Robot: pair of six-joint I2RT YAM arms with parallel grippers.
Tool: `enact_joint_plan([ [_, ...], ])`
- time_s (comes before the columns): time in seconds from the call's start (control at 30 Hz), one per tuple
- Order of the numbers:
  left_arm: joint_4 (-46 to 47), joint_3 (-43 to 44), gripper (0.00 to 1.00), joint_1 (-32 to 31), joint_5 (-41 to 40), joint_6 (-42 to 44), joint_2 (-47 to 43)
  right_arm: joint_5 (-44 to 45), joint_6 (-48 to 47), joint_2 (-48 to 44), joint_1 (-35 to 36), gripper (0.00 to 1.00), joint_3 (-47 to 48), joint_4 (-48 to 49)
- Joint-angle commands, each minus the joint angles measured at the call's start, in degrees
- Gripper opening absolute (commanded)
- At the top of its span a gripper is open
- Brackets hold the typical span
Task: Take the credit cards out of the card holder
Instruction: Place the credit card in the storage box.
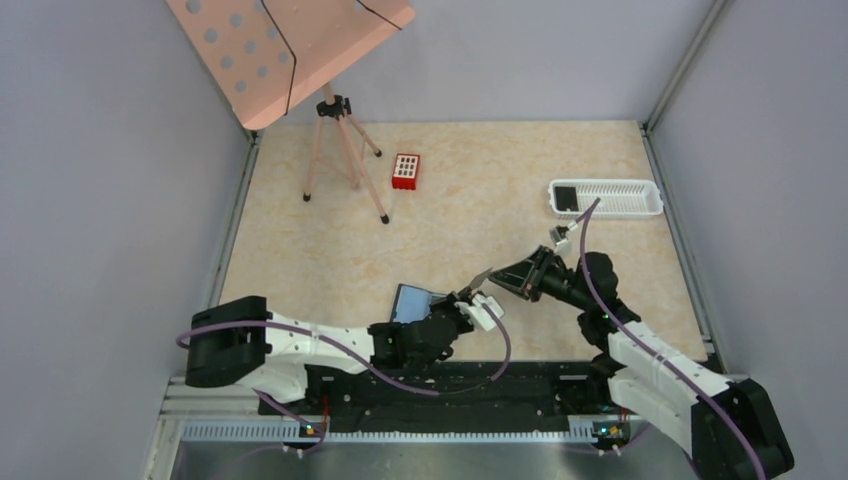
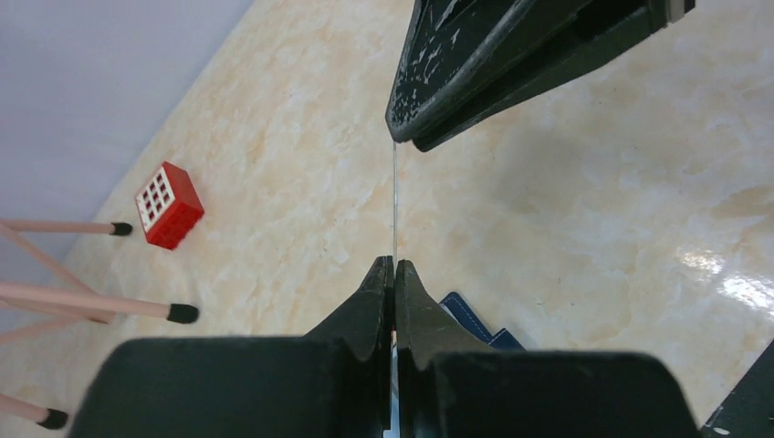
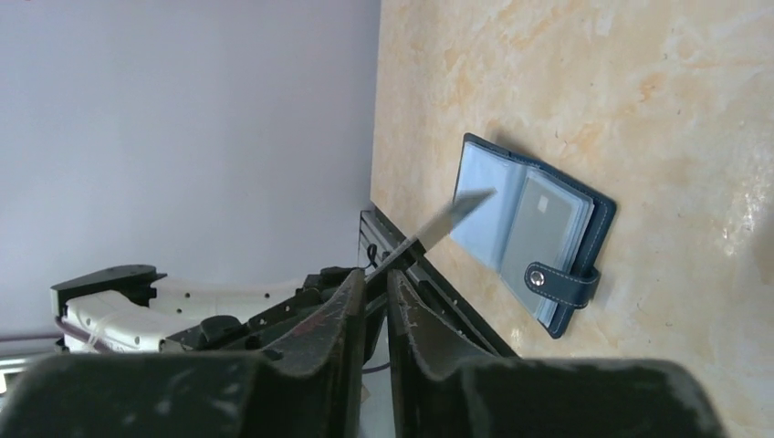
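The blue card holder (image 1: 410,300) lies open on the table, snap tab out, with a greyish card in one pocket (image 3: 540,226). A corner of the holder (image 2: 475,319) shows beside my left fingers. One thin credit card (image 1: 480,277) hangs in the air between both grippers, edge-on (image 2: 394,201) in the left wrist view and blurred (image 3: 452,219) in the right wrist view. My left gripper (image 2: 394,265) is shut on its near end. My right gripper (image 3: 376,274) stands at the card's far end with a narrow gap between its jaws, wider than the card.
A white slotted tray (image 1: 620,198) at the back right holds one dark card (image 1: 566,197). A red block (image 1: 405,171) and a tripod (image 1: 340,150) carrying a pink perforated board stand at the back left. Grey walls enclose the table.
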Motion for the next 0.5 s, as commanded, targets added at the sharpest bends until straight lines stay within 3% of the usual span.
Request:
enact_joint_plan([
  [0.0,-4.89,2.11,0.00,1.60,-1.22,-11.40,-5.39,-1.12,-5.62,-1.68,0.13,0.24,0.10,3.85],
  [0.13,-11.73,-0.32,0.00,7.64,8.57,-26.97,-15.11,-0.82,-11.57,-6.08,0.08,0.36,0.48,4.49],
  [0.33,-14.43,-6.21,0.00,16.68,22.15,-43.36,-28.98,-0.90,-22.21,-11.27,0.13,0.41,3.37,2.74],
  [0.47,-13.37,-9.01,0.00,18.94,30.16,-48.44,-35.15,-4.77,-20.14,-12.92,0.08,0.44,-0.86,19.06],
])
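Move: In the left fingers the credit card is already pinched, its far end at the right fingertips. From the left hand the white basket, taken as the storage box, lies about 33 cm ahead, 35 cm right and 13 cm down; the open card holder is some 2 cm ahead, 8 cm left and 14 cm down, the red box 40 cm ahead, 14 cm left and 12 cm down. For the right hand the basket is roughly 31 cm ahead, 31 cm right and 14 cm down. Drawing the card away from the right gripper, the left hand keeps its fingers shut and goes up about 7 cm and nearly as far left, over the card holder, rolling some 40 degrees so its left side drops while the hand tips. The right fingers open partway to release the card, and that hand rises about 5 cm, its wrist tilting upward. ##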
